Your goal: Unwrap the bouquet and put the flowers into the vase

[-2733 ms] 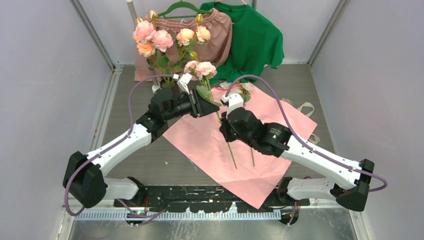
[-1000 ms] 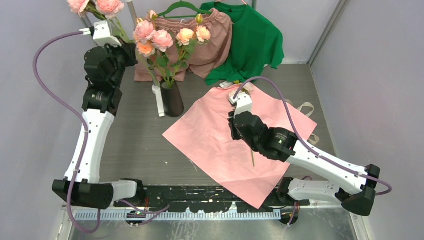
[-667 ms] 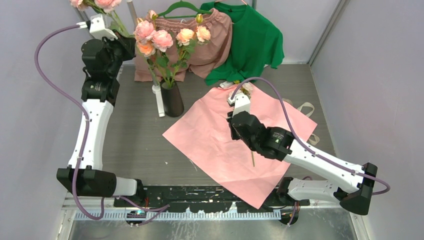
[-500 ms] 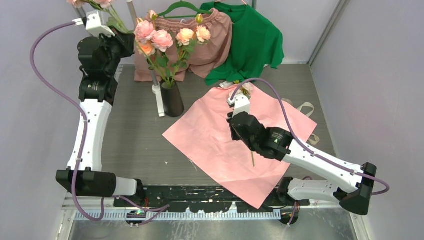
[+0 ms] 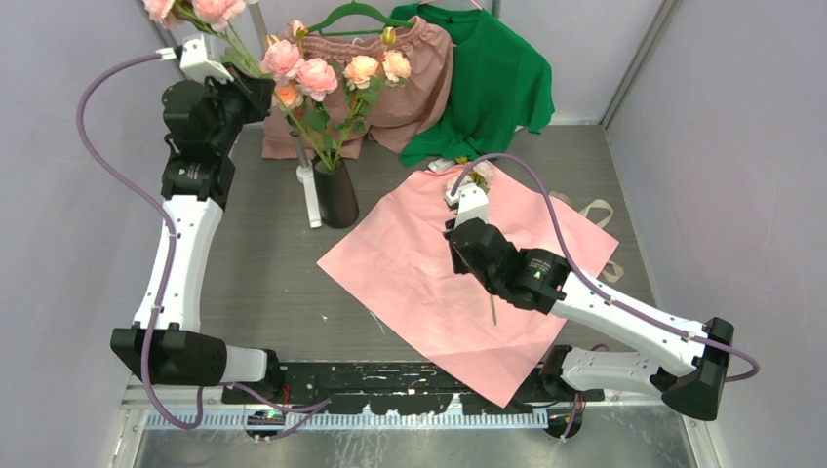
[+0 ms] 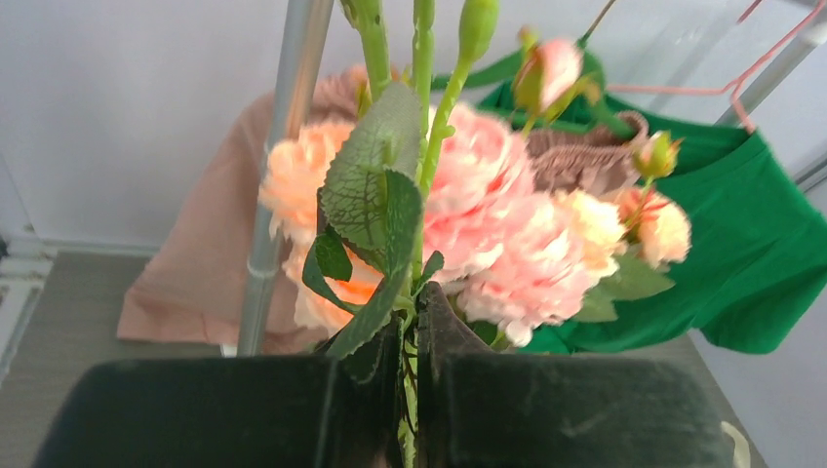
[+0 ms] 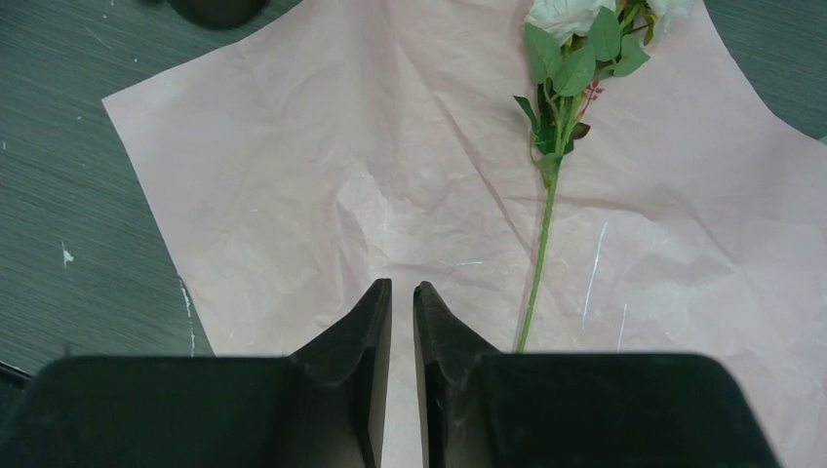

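Note:
My left gripper [image 5: 254, 90] is raised at the back left, shut on the green stems [image 6: 426, 166] of pink flowers [image 5: 195, 10] whose heads stand above it. It hangs up and to the left of the black vase [image 5: 336, 195], which holds several roses [image 5: 317, 76]. In the left wrist view, leaves and stems are pinched in the left gripper [image 6: 410, 302]. The bouquet's pink paper [image 5: 410, 263] lies spread flat. One flower [image 7: 541, 244] lies on the paper [image 7: 293, 166]. My right gripper [image 7: 402, 286] hovers over the paper, left of that stem, jaws a narrow gap apart with nothing between.
A grey pole with a white base [image 5: 310, 195] stands just left of the vase. Pink shorts on a green hanger [image 5: 419, 78] and a green shirt [image 5: 497, 78] hang at the back. A cream ribbon [image 5: 597, 210] lies beside the paper's right edge.
My left arm has carried the flowers from over the paper up to the back left, then eased right toward the vase. The right arm has barely moved.

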Controlling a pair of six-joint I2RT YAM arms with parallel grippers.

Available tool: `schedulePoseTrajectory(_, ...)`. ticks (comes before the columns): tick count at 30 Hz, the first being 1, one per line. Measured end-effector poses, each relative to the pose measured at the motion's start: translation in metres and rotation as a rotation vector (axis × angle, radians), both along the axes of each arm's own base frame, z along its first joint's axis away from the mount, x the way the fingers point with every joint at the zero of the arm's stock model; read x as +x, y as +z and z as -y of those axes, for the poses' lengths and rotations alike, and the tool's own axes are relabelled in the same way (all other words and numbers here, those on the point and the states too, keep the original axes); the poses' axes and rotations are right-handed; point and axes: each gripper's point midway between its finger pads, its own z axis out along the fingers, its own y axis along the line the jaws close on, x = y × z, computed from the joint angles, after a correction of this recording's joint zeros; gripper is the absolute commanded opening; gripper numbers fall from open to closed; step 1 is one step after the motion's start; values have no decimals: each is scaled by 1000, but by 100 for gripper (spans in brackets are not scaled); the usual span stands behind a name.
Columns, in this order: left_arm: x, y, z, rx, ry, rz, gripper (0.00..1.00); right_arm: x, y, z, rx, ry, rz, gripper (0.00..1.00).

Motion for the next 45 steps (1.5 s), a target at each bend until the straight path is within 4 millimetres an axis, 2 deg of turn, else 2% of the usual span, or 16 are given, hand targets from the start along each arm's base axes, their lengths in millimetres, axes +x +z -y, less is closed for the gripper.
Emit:
schedulePoseTrajectory(7,10,-73,5,-13,-24,-137,0,0,-1,-2,9,3,-2,20)
schedulePoseTrajectory(12,12,-117,12,-27,-58,-203,0,1,-3,-6,13,11,-8,20)
schedulePoseTrajectory(17,11,-146,22,-28,-81,-238,0,3,-8,-9,10,14,-20,20)
schedulePoseTrajectory(22,6,-169,46,-18,-130,-260,1,2,-12,-10,6,16,-25,20)
schedulePoseTrajectory(24,2,-176,58,-11,-150,-272,14,2,-13,-10,4,16,-28,20)
schedulePoseTrajectory(25,1,-178,63,-7,-160,-275,26,2,-14,-10,3,16,-28,20)
schedulePoseTrajectory(26,0,-179,68,-2,-170,-275,45,2,-14,-10,2,16,-29,20)
schedulePoseTrajectory(28,-1,-180,75,0,-183,-279,74,3,-15,-10,1,15,-30,20)
schedulePoseTrajectory(29,-2,-180,77,5,-185,-279,92,3,-16,-10,1,15,-30,20)
schedulePoseTrajectory(30,-2,-181,78,3,-185,-281,99,3,-17,-10,-1,13,-32,20)
schedulePoseTrajectory(33,-3,-185,79,3,-178,-297,100,4,-20,-8,-6,10,-37,20)
schedulePoseTrajectory(39,-13,-201,70,24,-138,-378,100,5,-25,-7,-5,4,-45,20)
schedulePoseTrajectory(45,-29,-193,61,45,-111,-392,100,12,-30,-6,4,-18,-54,22)
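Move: The left hand pinches green flower stems, blooms above it. The vase they go to stands about 3 cm ahead, 7 cm right, its middle some 36 cm below. Blooms already in the vase are about 8 cm ahead, 8 right and 5 lower; the pole's base is 8 cm ahead, 1 left, and the pink paper's left corner 16 back, 2 right, both on the table 46 below. From the right hand, the vase lies 21 cm ahead, 26 left, 12 below. Down first, the left hand lowers the pinched stems nearly 20 cm towards the vase, tipping its fingers down some 20 degrees, then bears right towards the mouth with a slight clockwise turn. There it opens wide, lets the stems go and eases back a little. The right hand, empty and nearly shut, sinks a few centimetres over the pink paper. ##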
